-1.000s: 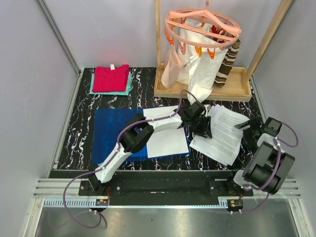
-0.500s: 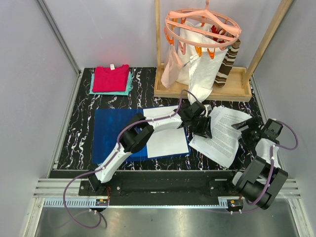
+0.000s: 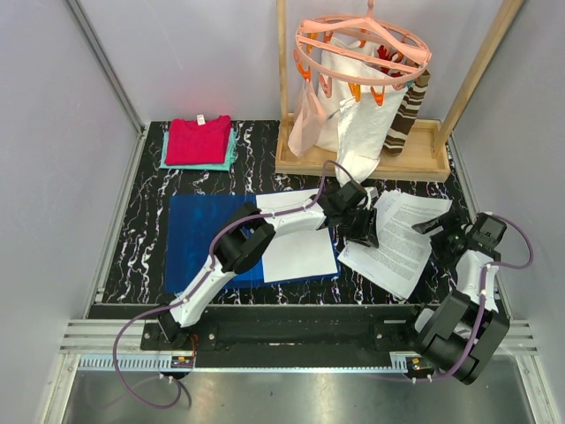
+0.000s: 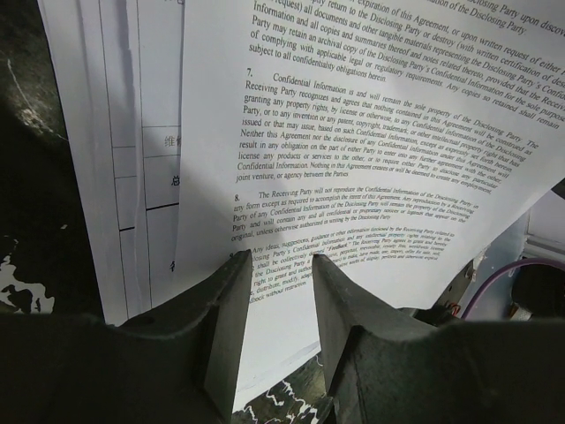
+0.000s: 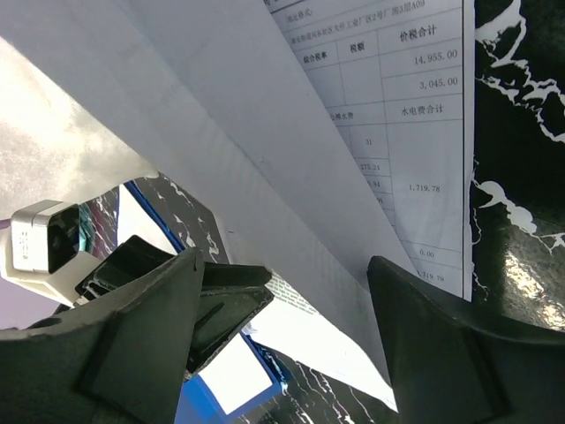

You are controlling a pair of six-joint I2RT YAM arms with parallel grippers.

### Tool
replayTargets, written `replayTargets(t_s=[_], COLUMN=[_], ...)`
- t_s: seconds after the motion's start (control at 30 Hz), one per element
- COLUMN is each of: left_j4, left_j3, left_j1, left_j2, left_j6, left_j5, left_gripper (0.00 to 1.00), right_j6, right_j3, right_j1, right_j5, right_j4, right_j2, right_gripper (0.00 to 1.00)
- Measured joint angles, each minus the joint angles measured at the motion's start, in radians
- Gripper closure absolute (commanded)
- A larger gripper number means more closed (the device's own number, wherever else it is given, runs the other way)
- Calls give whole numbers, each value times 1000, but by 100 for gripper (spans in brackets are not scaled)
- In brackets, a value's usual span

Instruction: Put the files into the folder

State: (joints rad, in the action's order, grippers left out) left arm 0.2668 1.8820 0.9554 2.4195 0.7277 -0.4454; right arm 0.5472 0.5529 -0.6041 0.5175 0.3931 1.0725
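The blue folder (image 3: 207, 238) lies open on the black marbled table, one white sheet (image 3: 300, 247) resting on its right half. The other files (image 3: 397, 238) lie as a loose stack to its right, the top sheet's right edge lifted. My left gripper (image 3: 364, 231) hovers at the stack's left edge. In the left wrist view its fingers (image 4: 231, 327) stand apart over the printed sheet (image 4: 371, 132), clamping nothing. My right gripper (image 3: 437, 228) sits at the stack's right edge. It is wide open (image 5: 287, 261), with the raised sheet (image 5: 265, 159) between its fingers; a corner of the folder (image 5: 199, 402) shows below.
Folded red and teal cloths (image 3: 199, 141) lie at the back left. A wooden rack (image 3: 362, 159) stands at the back right, with a peg hanger (image 3: 362, 44) holding white garments (image 3: 357, 115) low over the stack. Walls close in on both sides.
The right arm's elbow has swung toward the near edge and its gripper has shifted slightly. The top sheet's right edge has risen. The left arm has not moved.
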Motion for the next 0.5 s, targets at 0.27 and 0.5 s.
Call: replayTargets(t_s=[0.27, 0.5], left_j4=[0, 0], left_j3=[0, 0], left_j1=[-1, -2], left_j2=[1, 2], left_j6=[0, 2], left_j5=[-1, -5], left_gripper=[60, 60], right_j6=[-9, -10], right_j3=[0, 10], right_j1=[0, 1], right_j5=[-3, -12], right_j4=[3, 10], right_j2=[14, 7], right_gripper=[64, 79])
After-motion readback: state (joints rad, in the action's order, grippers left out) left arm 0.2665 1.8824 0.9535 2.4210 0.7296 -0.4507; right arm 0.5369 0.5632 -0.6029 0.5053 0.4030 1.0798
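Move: The raised right edge of the files lies practically between the right hand's open fingers, about 1 cm to its left and level in height. From the right hand, the files' middle is some 8 cm left and 6 cm below, and the folder's sheet-covered right half about 36 cm left and 7 cm below, both level fore and aft. From the left hand, the raised edge is some 16 cm right, straight across, roughly 5 cm higher. Staying put, the right hand closes its fingers by about two thirds, pinching the files' raised right edge. ##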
